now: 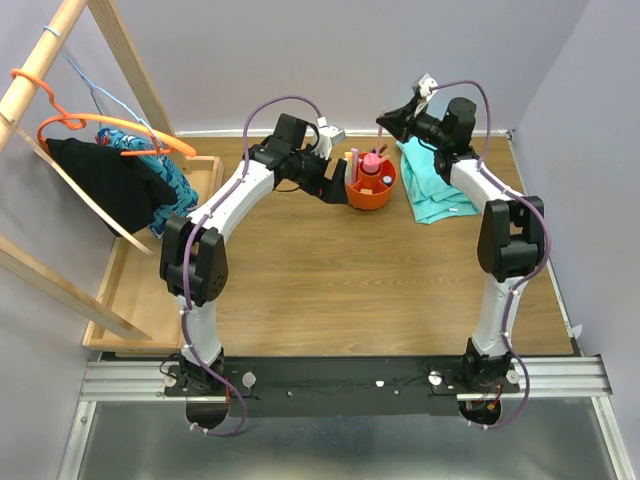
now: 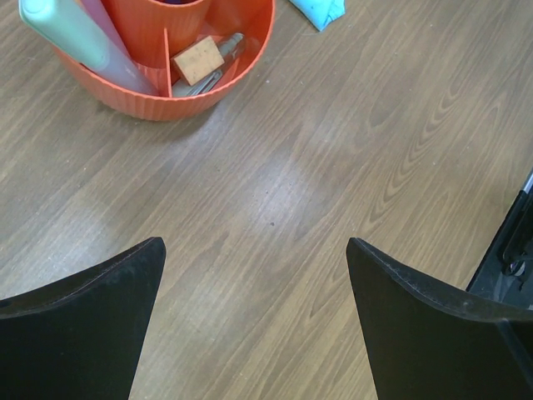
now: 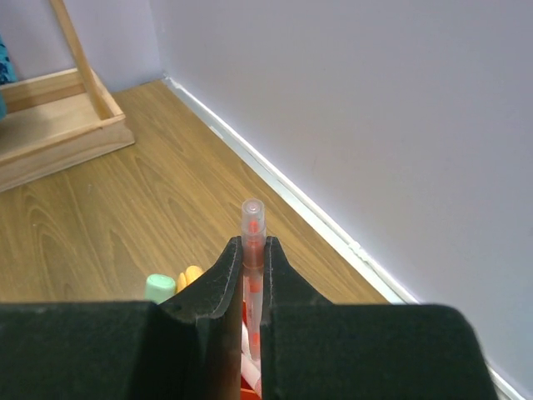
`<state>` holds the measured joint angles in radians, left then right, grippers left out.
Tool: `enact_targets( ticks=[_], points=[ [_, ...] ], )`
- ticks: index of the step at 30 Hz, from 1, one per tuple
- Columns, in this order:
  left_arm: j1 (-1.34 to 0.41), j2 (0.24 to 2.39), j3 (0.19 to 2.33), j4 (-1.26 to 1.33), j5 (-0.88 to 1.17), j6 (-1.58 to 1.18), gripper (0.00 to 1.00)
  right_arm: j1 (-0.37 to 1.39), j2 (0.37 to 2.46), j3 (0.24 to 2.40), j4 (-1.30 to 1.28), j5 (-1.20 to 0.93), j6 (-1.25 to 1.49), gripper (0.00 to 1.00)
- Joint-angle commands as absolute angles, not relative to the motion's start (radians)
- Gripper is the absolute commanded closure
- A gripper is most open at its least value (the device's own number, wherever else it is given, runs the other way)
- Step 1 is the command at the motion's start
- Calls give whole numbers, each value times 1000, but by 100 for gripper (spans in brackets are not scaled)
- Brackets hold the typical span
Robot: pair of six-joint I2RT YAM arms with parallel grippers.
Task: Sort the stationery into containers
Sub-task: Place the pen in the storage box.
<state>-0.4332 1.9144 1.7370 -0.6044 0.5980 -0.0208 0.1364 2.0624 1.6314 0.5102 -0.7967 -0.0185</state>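
Observation:
The round orange tub (image 1: 371, 190) stands at the back middle of the table with a pink bottle (image 1: 371, 162) upright in it. In the left wrist view the tub (image 2: 166, 104) holds a tan eraser (image 2: 198, 60) and a mint highlighter (image 2: 62, 33). My left gripper (image 2: 254, 242) is open and empty over bare wood, just left of the tub (image 1: 335, 192). My right gripper (image 3: 252, 247) is shut on a translucent red pen (image 3: 253, 217), held raised above and just behind the tub (image 1: 385, 122). The mint highlighter's top (image 3: 160, 287) shows below it.
A teal cloth (image 1: 435, 185) lies right of the tub. A wooden tray (image 1: 150, 290) sits along the left edge under a wooden rack with an orange hanger (image 1: 110, 125) and dark clothes. The back wall (image 3: 350, 100) is close behind the right gripper.

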Motion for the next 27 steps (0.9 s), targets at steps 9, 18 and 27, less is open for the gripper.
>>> enact_targets(
  ticks=[9,18,27],
  points=[
    [-423,1980,1812,-647,598,-5,1,140,2105,1583,612,-801,-104,99],
    [-429,1994,1824,-657,572,28,1,140,2134,1519,643,-807,-87,99],
    [-448,1988,1807,-657,557,31,1,140,2160,1486,669,-811,-95,99]
  ],
)
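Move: The storage box that my right hand is bringing the pen to lies almost under it: middle about 22 cm below, roughly 4 cm back and 2 cm to the left. The pink bottle stands in the middle of the box, about 20 cm below my hand; the upright markers are some 6 cm to my hand's left and 3 cm back. The blue cloth lies about 16 cm to its right and 4 cm back. From my left hand, the box is about 12 cm ahead, 8 cm right and 14 cm down. Keeping the pen pinched and hanging upright, I pause my right hand over the rear right part of the storage box, then lower it straight down about 7 cm, gathering speed, so the pen's lower end goes down behind the pink bottle. The wrist barely turns. My empty left hand stays wide open beside the box and eases down and forward about 2 cm. ##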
